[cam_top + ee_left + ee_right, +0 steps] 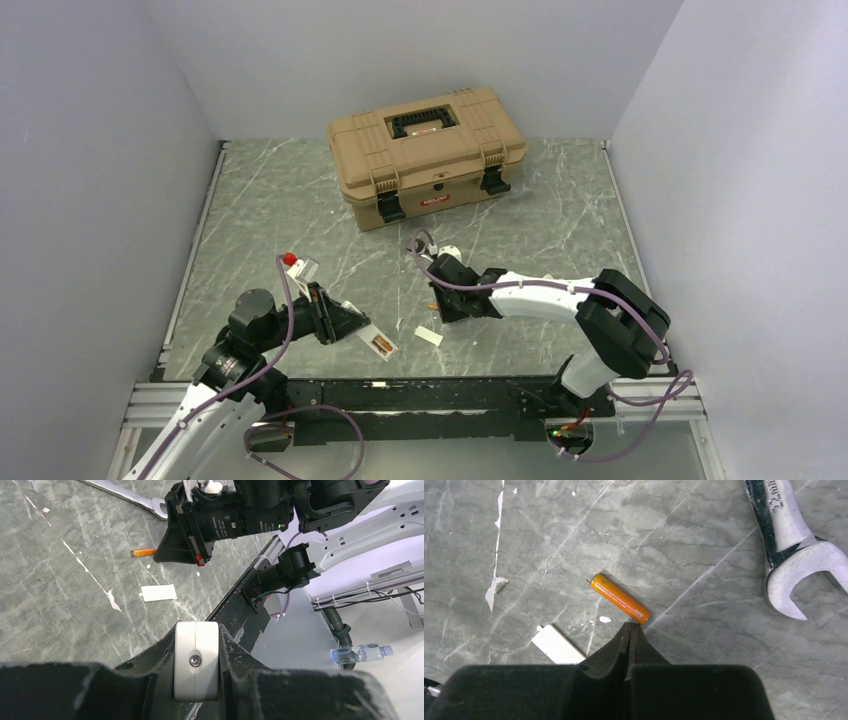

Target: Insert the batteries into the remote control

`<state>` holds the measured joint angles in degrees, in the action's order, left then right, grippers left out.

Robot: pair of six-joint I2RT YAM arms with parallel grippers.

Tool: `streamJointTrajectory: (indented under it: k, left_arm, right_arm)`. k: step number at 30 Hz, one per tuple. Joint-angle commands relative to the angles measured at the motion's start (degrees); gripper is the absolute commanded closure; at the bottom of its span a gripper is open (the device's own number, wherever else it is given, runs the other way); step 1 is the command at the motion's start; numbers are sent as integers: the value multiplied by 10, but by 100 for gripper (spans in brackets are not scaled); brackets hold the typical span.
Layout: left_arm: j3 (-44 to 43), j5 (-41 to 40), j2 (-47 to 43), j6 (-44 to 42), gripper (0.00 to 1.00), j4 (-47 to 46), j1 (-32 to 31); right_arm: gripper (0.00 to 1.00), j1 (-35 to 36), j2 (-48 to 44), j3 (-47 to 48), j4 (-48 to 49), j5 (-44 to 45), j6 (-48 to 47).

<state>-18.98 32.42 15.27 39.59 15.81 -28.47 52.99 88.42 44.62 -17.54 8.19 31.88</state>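
Observation:
My left gripper (352, 324) is shut on the remote control (379, 344), a slim white bar whose orange-brown recess faces up near the table's front edge. In the left wrist view its white end face (196, 660) with a small screw sits clamped between the jaws. One orange battery (620, 598) lies on the table just beyond the tips of my right gripper (631, 626), which is shut with nothing in it. From above, this battery (432, 306) is beside the right gripper (438, 300). The same battery (143, 552) also shows in the left wrist view.
A small white rectangular cover (429, 336) lies flat between the two grippers, and it shows in both wrist views (159, 593) (556, 645). A steel wrench (794, 545) lies beyond the right gripper. A tan toolbox (425, 155), closed, stands at the back.

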Motion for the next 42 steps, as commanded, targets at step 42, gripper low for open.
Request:
streamJointTrajectory:
  k: [42]
  left_arm:
    - [-33, -5, -4, -21, 100, 3, 3]
  right_arm:
    - [100, -53, 111, 68, 42, -24, -109]
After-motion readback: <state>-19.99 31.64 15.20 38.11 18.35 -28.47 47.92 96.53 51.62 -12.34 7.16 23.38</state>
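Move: The loose orange battery lies crosswise at my closed right fingertips. Its middle is about 2 cm to their left and 1 cm ahead, its right end close against them, and it lies about 1 cm lower. The white battery cover is some 4 cm back and 4 cm left of that hand; the wrench's middle is about 10 cm straight ahead. From my left hand, holding the remote, the battery is roughly 8 cm ahead, 13 cm right and 17 cm below. With my right fingers kept shut and low over the table, I push the battery's right end forward, about 5.5 cm in all. I drift a centimetre right at first, then curve back to the left, sliding level towards the wrench with hardly any wrist turn, and my fingertips are still at that end when I finish. ##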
